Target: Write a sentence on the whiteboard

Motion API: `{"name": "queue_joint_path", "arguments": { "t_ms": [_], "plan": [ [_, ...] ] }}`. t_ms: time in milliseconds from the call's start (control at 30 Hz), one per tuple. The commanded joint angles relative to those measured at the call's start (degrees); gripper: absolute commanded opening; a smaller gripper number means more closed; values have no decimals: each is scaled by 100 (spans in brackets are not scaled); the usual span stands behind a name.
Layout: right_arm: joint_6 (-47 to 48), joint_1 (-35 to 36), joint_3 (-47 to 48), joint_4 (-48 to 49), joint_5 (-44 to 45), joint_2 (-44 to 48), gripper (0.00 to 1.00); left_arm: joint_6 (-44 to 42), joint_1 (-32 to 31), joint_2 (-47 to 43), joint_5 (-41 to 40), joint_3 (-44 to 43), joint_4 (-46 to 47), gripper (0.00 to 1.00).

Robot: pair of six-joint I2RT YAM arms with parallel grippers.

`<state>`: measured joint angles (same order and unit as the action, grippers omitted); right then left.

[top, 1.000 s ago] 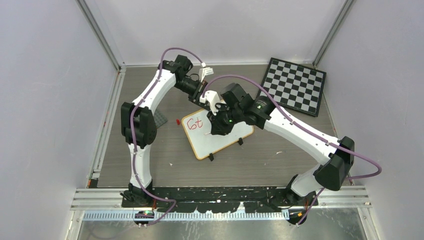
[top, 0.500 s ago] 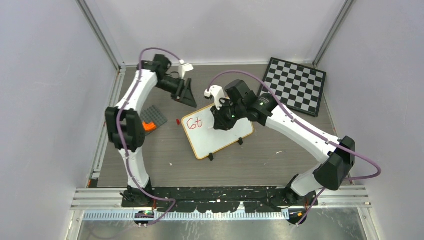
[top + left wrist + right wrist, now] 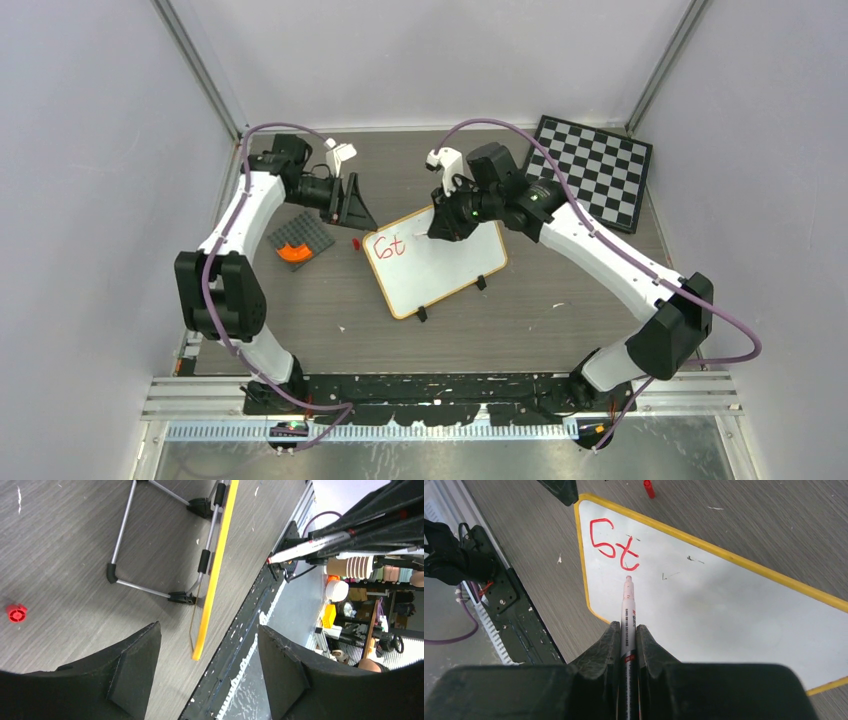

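Observation:
The whiteboard (image 3: 452, 272) lies tilted on its wire stand at the table's middle, its yellow rim (image 3: 218, 562) seen edge-on in the left wrist view. Of the sentence, only the red letters "St" (image 3: 613, 544) show, near the board's left corner (image 3: 388, 247). My right gripper (image 3: 626, 627) is shut on a red marker (image 3: 628, 611), over the board's far edge (image 3: 441, 224). The marker's tip points just below the "t"; I cannot tell whether it touches. My left gripper (image 3: 207, 630) is open and empty, left of the board (image 3: 364, 208).
The marker's red cap (image 3: 356, 242) lies on the table by the board's left corner. A dark grey plate with an orange piece (image 3: 298, 243) sits further left. A black-and-white checkered board (image 3: 590, 170) lies at the back right.
My left gripper has opened and swung left, away from the board's far edge. The right gripper has shifted toward the back with the marker. The writing is unchanged.

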<state>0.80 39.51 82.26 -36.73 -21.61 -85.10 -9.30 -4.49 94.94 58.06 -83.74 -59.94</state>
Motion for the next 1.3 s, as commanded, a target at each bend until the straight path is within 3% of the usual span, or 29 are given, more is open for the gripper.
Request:
{"name": "queue_joint_path", "arguments": {
  "t_ms": [0,467,667,967,1267],
  "plan": [
    [-396,-6,-165,701,-152,101,0,152,-25,124,319,-120,435,71],
    [-399,257,-165,1129,175,-285,0,125,-375,649,317,-477,386,67],
    [-113,394,-384,1115,724,-215,0,41,-628,781,231,-617,264,58],
    [45,392,-542,1231,944,-104,0,-63,-809,991,151,-802,106,34],
    [-18,399,-337,1239,792,-172,0,-82,-831,1016,118,-819,70,27]
  ]
}}
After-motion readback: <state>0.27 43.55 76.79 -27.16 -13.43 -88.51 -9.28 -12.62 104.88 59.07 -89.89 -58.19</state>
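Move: For the left gripper, the stretch of whiteboard top edge it goes for lies about 6 cm to its right, 1 cm ahead and 3 cm below; the red cap is 4 cm ahead, 4 cm left, and the grey tray 5 cm ahead, 16 cm left, both some 20 cm below. The right hand's bare writing spot is about 3 cm ahead, 6 cm left and 8 cm below; the t is 2 cm ahead, 8 cm left, the first letter 1 cm ahead, 11 cm left, at similar depth. Bring the left gripper about 5 cm right and 2 cm down onto the whiteboard's top edge, narrowing its open fingers to straddle the rim. Meanwhile keep the marker gripped in the right hand, swing it left and down, then slightly back right as it sinks, about 4 cm down in all, setting the tip on the bare board beside the t. ##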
